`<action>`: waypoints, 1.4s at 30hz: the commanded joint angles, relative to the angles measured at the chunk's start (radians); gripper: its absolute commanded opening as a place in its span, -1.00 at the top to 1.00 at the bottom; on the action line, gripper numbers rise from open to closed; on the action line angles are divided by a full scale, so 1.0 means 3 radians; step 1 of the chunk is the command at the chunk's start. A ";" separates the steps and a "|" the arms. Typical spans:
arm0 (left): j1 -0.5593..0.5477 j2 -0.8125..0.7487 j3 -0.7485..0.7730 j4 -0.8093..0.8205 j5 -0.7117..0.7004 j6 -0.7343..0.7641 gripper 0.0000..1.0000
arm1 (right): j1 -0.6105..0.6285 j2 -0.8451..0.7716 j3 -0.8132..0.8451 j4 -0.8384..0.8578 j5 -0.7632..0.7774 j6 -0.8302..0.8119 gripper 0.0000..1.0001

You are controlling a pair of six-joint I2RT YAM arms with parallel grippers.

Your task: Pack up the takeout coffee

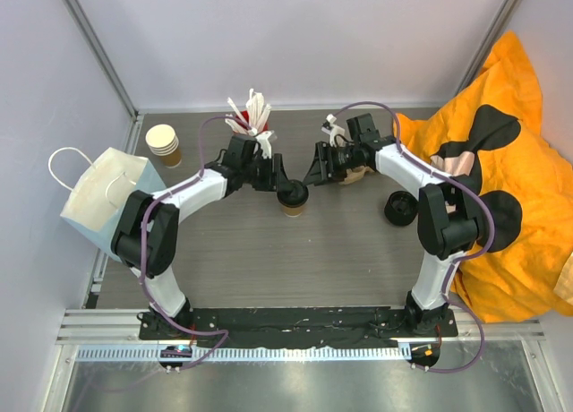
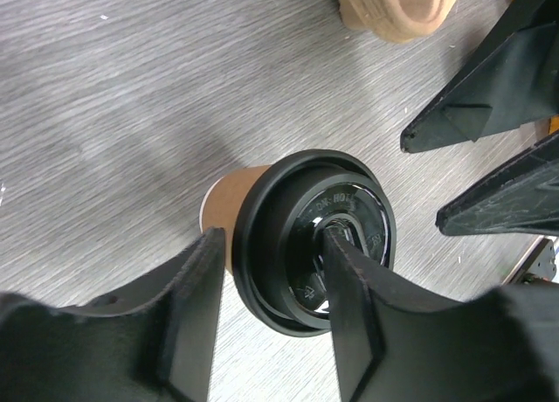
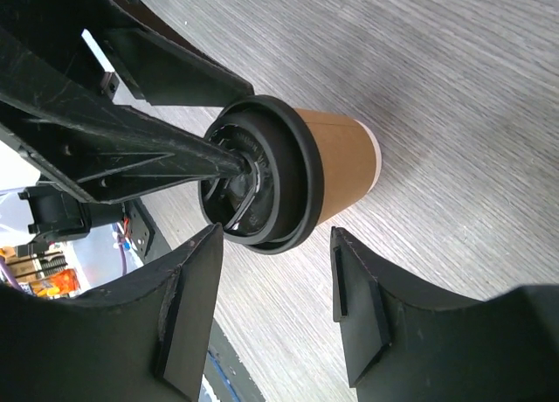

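The takeout coffee (image 1: 293, 202) stands upright in the middle of the table, a tan paper cup (image 3: 339, 162) capped with a black lid (image 2: 301, 211). My left gripper (image 2: 275, 240) straddles the lid's rim. One finger rests in the lid's middle recess; the other hangs just outside the rim, with a thin gap showing, so it is open. My right gripper (image 3: 275, 238) is open beside the cup on the other side, nothing between its fingers. In the top view both the left gripper (image 1: 276, 181) and the right gripper (image 1: 315, 172) hover close over the cup.
A white paper bag (image 1: 100, 195) lies at the left edge, with a stack of tan cups (image 1: 164, 144) behind it. A red cup of white sticks (image 1: 247, 116) stands at the back. A moulded carrier (image 2: 397, 9) and a spare black lid (image 1: 400, 208) sit to the right, by an orange cloth (image 1: 497, 152).
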 commanded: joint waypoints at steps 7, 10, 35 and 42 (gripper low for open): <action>0.0105 0.0188 0.0003 -0.0572 0.0042 0.0215 -0.37 | 0.0141 0.0059 0.0079 0.0131 0.0095 0.0053 -0.22; 0.0130 0.0162 0.0003 -0.0551 0.0108 0.0190 -0.53 | 0.0176 0.0079 0.0089 0.0131 0.0100 0.0053 -0.24; 0.0422 -0.0155 -0.0176 0.0211 0.1157 -0.0321 -0.99 | 0.0279 0.0064 0.0038 0.0151 0.0146 0.0089 -0.25; 0.0585 -0.0359 -0.0288 -0.0127 0.0886 -0.0005 -0.99 | 0.0330 -0.0008 -0.0039 0.0182 0.0222 0.0109 -0.25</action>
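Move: The lidded coffee cup has its middle only some 2 cm right of the left hand, 2 cm back and about 5 cm down, with that hand's fingers still across the lid's rim. From the right hand the cup is about 4 cm left, 2 cm back and 7 cm below. The red straw cup stands roughly 12 cm ahead and 7 cm left of the left hand. The cardboard tray lies some 8 cm ahead and 12 cm right of the right hand. The lid's rim comes free of the left fingers, which open wide as that hand eases about 2.5 cm left and a little back, dipping a centimetre and then rising about 2 cm, rolling and tipping some 10 degrees. Meanwhile the right hand, fingers staying half open, comes in about 3 cm left, 2 cm down and slightly back, until its tips straddle and touch the rim. ##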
